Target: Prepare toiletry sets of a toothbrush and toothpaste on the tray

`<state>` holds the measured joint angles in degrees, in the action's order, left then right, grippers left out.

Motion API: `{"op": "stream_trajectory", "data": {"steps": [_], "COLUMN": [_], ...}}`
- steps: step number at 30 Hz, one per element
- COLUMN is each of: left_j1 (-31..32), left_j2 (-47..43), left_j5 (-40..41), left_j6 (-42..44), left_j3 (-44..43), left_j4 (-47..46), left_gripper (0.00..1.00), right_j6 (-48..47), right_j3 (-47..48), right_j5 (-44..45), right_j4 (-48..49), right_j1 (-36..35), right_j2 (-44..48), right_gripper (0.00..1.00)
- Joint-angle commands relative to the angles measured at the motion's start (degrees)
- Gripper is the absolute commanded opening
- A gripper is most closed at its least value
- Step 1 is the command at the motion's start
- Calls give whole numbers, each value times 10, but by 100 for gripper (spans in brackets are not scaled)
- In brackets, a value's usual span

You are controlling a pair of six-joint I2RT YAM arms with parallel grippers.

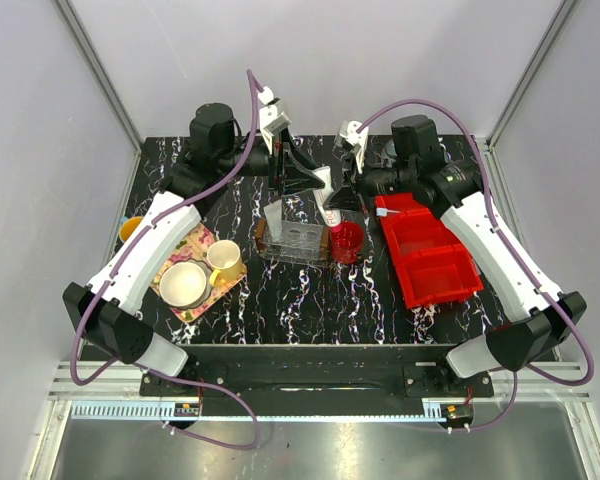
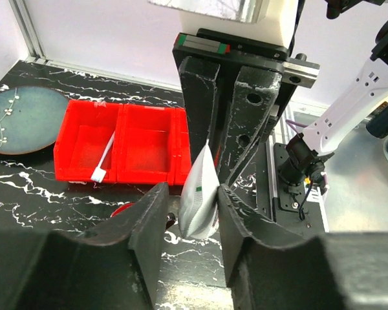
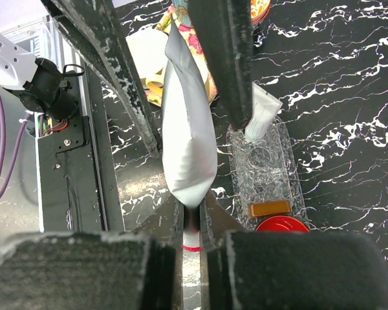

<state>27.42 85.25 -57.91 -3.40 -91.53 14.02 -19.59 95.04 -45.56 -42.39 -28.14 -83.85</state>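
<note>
A white toothpaste tube (image 3: 189, 135) hangs in the air, with my right gripper (image 3: 193, 213) shut on its cap end. My left gripper (image 2: 191, 194) stands open around the same tube (image 2: 200, 200): one finger touches it and a gap shows at the other. In the top view both grippers meet over the clear tray (image 1: 295, 245). A second toothpaste tube (image 3: 262, 113) leans in the tray (image 3: 271, 181). The pale toothbrush (image 2: 103, 158) lies in the red bin (image 2: 116, 145).
A red cup (image 1: 346, 240) stands right beside the tray. The red bin (image 1: 430, 250) is at the right. The flowery tray (image 1: 195, 275) with a bowl and a yellow mug is at the left. A blue-grey plate (image 2: 19, 119) lies beyond the bin.
</note>
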Motion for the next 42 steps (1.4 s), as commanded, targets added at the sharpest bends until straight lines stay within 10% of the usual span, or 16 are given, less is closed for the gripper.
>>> {"op": "stream_trajectory", "data": {"steps": [1,10,15,34,42], "left_j1": [4,15,22,23,4], "left_j2": [-4,3,4,-37,-65], "left_j5": [-10,-10,-12,120,214], "left_j6": [30,59,67,110,130], "left_j3": [-35,-45,-42,-13,54], "left_j4": [13,42,51,52,42], "left_gripper": [36,24,0,0,0], "right_j6": [-12,-14,-14,-3,-11], "right_j3": [0,1,-2,-3,-19], "right_j5": [1,2,3,65,144], "right_j4": [11,9,7,6,6], "right_j1": [-8,-12,-12,-13,-13], "right_j2": [11,9,6,18,46], "right_gripper": [2,2,7,59,64]}}
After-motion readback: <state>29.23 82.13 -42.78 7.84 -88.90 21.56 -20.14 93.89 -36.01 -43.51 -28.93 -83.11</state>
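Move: The toothpaste tube stands cap down in the right hand's closed fingers, its middle about 3 cm above that hand and 1 cm to its left. The left hand's half-open fingers are already around its tail, the tube's middle lying some 4 cm below that hand and 1 cm to its right. From the left hand, the clear rack is about 6 cm ahead, 5 left and 36 below; the red cup is 6 ahead, 7 right and 35 below. The left hand shuts its fingers on the flat tail of the toothpaste, easing back about 1 cm, while the right hand keeps its pinch near the cap, sinks about 1 cm and then opens wide to let go. With the tube to itself, the left hand swings forward some 3 cm, sinking about 2 cm and edging left towards the rack as it turns about 15 degrees counter-clockwise, and the emptied right hand drifts forward and right, clear of the tube. ##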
